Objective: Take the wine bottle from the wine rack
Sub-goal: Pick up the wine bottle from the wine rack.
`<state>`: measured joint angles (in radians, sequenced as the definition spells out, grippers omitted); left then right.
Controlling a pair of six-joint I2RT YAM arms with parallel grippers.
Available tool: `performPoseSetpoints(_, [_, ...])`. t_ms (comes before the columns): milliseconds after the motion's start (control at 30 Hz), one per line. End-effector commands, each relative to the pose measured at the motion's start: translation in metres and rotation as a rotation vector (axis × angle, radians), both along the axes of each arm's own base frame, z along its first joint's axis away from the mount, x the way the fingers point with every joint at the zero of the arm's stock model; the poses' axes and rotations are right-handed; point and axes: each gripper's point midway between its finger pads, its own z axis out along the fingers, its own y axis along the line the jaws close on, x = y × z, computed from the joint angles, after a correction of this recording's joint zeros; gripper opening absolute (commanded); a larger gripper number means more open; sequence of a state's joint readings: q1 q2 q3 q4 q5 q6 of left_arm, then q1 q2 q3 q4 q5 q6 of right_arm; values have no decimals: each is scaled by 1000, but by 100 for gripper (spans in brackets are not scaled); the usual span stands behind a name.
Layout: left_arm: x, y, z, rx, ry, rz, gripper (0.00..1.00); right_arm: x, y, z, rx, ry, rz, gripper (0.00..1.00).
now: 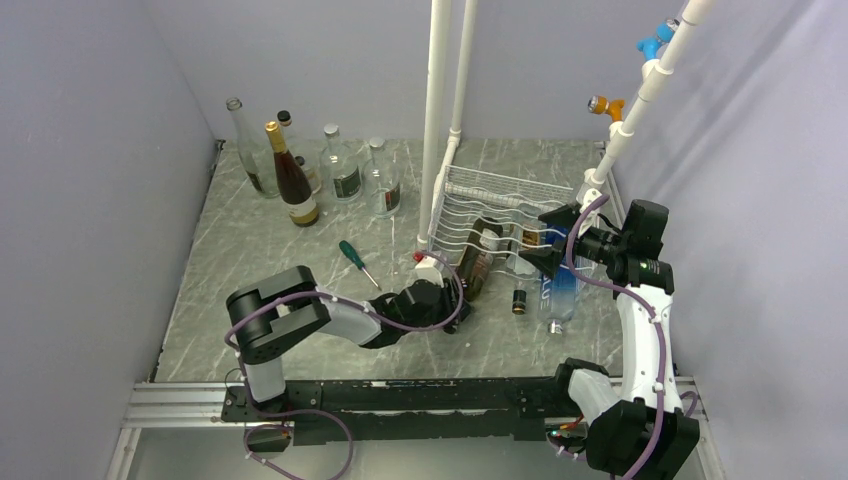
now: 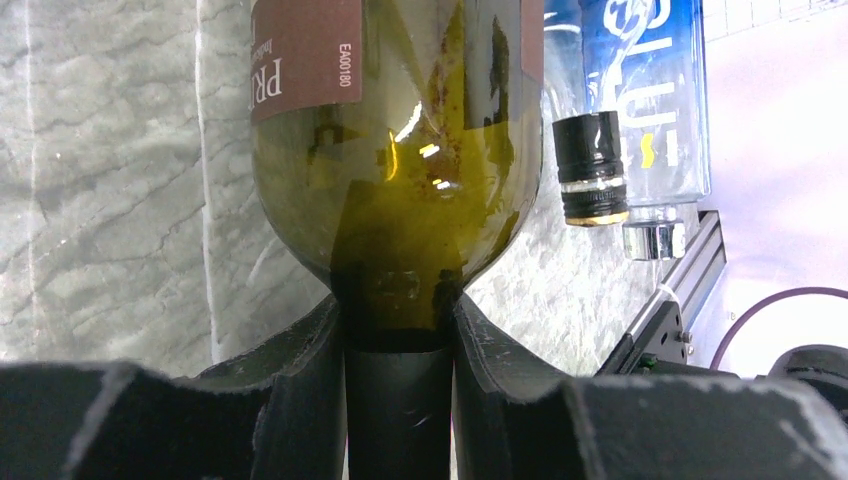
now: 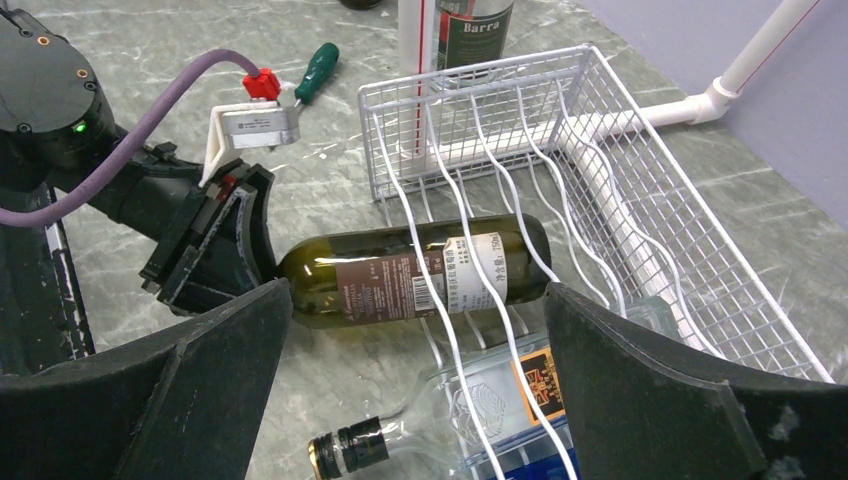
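Observation:
The wine bottle (image 3: pixel 400 275), dark green with a brown and white label, lies on its side with its base end under the wavy wires of the white wine rack (image 3: pixel 600 170). Its shoulder and neck stick out toward the left arm. My left gripper (image 2: pixel 397 315) is shut on the bottle's neck just below the shoulder (image 2: pixel 395 170). From above, that gripper (image 1: pixel 455 300) sits at the rack's front left corner (image 1: pixel 490 205). My right gripper (image 3: pixel 420 390) hovers open above the rack's front, holding nothing. Its fingers (image 3: pixel 200 380) stand wide apart.
A clear bottle with a black cap (image 3: pixel 350 445) and a blue bottle (image 2: pixel 645 100) lie in the rack beside the wine bottle. Several bottles (image 1: pixel 300 170) stand at the back left. A green screwdriver (image 1: pixel 352 256) lies mid-table. White pipes (image 1: pixel 437 110) rise behind the rack.

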<state>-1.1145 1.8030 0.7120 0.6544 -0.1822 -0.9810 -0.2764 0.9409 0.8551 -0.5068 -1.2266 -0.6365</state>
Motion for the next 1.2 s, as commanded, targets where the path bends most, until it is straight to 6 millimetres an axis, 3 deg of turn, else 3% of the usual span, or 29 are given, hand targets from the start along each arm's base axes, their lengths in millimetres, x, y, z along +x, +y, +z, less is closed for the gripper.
performPoseSetpoints(0, [0,-8,46,-131,-80,-15,0,1,-2,2,-17,-38,-1,100])
performPoseSetpoints(467, [-35,2,51,-177,-10,-112,0,1,-2,1,-16,-38,-1,100])
performPoseSetpoints(1167, [-69,36,68,-236,58,-160,0,-1,0,-1,-8,-43,9,100])
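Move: Pinched by the neck in the left hand, the wine bottle lies with its middle about 9 cm ahead of that hand, 3 cm to its right and roughly level, its base end still under the rack's wires. The rack's middle is some 20 cm ahead and 10 cm right; the black-capped bottle 13 cm ahead and 13 cm right; the screwdriver 15 cm ahead, 20 cm left, 7 cm lower. From the right hand the wine bottle is 6 cm ahead, 10 cm left and 19 cm below. Drawing the wine bottle neck first out of the rack, the left hand keeps its pinch and travels back about 7 cm and left about 5 cm, at an even pace towards the open table near its own base. It stays almost level at first, then rises 1 to 2 cm near the end, while the wrist turns some 10 degrees clockwise and tips slightly down. ##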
